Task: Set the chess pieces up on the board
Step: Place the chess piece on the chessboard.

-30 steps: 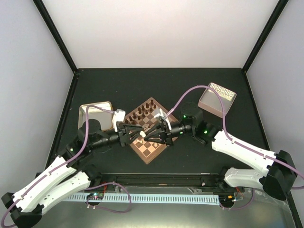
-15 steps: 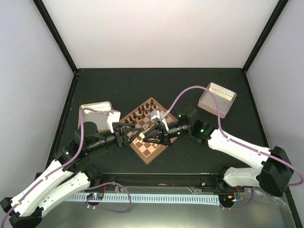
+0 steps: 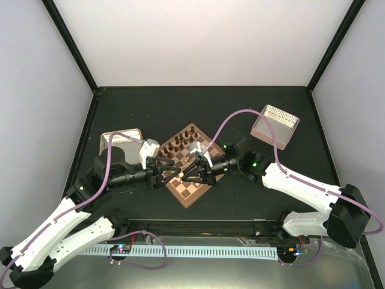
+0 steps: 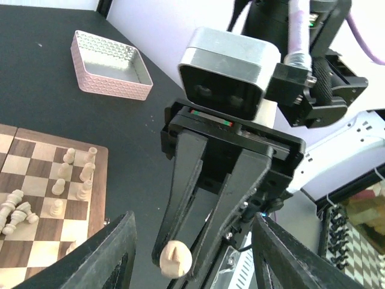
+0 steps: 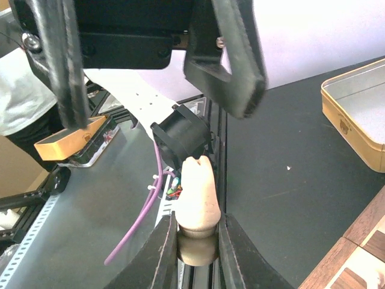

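A pale bishop-like chess piece (image 5: pixel 195 192) with a slit in its head is held in the air by its base, my right gripper (image 5: pixel 197 229) shut on it. In the top view that piece (image 3: pixel 180 173) hangs over the board's (image 3: pixel 191 191) left edge. My left gripper (image 4: pixel 192 221) faces the right one with its fingers (image 4: pixel 117 253) spread open on either side of the piece (image 4: pixel 175 259), not touching it. Dark pieces (image 3: pixel 178 144) stand along the board's far side. Several pale pieces (image 4: pixel 72 174) stand on the board and a few more pale pieces (image 4: pixel 15 208) lie on their sides.
A pinkish bin (image 3: pixel 274 124) sits at the back right, seen also as the same pinkish bin (image 4: pixel 108 66) from the left wrist. A shallow yellowish tray (image 3: pixel 120 139) lies left of the board, partly under the left arm, and its corner (image 5: pixel 358 108) shows from the right wrist.
My left gripper is still open, facing the pale piece, which stays in the right gripper. Both grippers have shifted a little, still facing each other over the board's left edge.
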Controlling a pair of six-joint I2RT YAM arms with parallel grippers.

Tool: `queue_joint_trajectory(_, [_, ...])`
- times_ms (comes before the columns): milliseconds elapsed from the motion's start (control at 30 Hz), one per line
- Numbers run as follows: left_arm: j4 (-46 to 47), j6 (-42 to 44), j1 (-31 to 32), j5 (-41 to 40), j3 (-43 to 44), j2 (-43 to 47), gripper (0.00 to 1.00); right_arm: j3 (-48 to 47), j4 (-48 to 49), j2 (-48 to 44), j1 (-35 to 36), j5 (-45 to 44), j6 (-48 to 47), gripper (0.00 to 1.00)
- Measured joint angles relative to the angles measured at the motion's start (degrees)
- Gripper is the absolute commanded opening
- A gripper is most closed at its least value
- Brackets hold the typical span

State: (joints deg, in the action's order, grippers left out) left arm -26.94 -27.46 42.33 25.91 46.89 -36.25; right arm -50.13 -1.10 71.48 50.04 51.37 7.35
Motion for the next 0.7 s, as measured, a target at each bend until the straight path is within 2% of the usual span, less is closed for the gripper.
queue_joint_trajectory(100, [-1.1,1.4,0.0,1.6,1.0,0.1,0.41,0.0,-0.3,-0.4,0.0,0.2,-0.5,0.11])
queue_joint_trajectory(367, [-3.6,2.0,0.0,6.1,1.0,-2.3,0.38,0.3,-0.2,-1.8,0.0,1.0,-0.9,0.11])
queue_joint_trajectory(533, [-4.2,1.7,0.0,7.0,1.0,-3.7,0.19,0.4,-0.1,-2.0,0.0,2.1,-0.9,0.11])
queue_joint_trajectory(700, [-4.3,2.0,0.0,7.7,1.0,-4.6,0.04,0.9,-0.3,-2.0,-0.1,2.8,-0.9,0.11])
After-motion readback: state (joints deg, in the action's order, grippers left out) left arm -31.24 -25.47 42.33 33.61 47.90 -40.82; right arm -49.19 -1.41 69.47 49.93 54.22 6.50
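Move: The white chess piece, held upright by its lower part in the right fingers and about 1 cm left of and 2 cm above the right hand's point, sits some 3 cm below the left hand's half-open fingers and 1 cm to their right. Far below, roughly 25 cm down, the chessboard's middle lies about 1 cm ahead and 3 cm right of the left hand, and the dark pieces about 11 cm ahead and 1 cm left. The white chess piece, still pinched low down by the right fingers, is taken in mid-air by the left hand: the hand eases back about 1.5 cm, then sinks some 3 cm while edging right, turning clockwise and tipping under 10 degrees, and its fingers close around the piece's upper part. The right hand keeps its grip and draws back about 1 cm. ##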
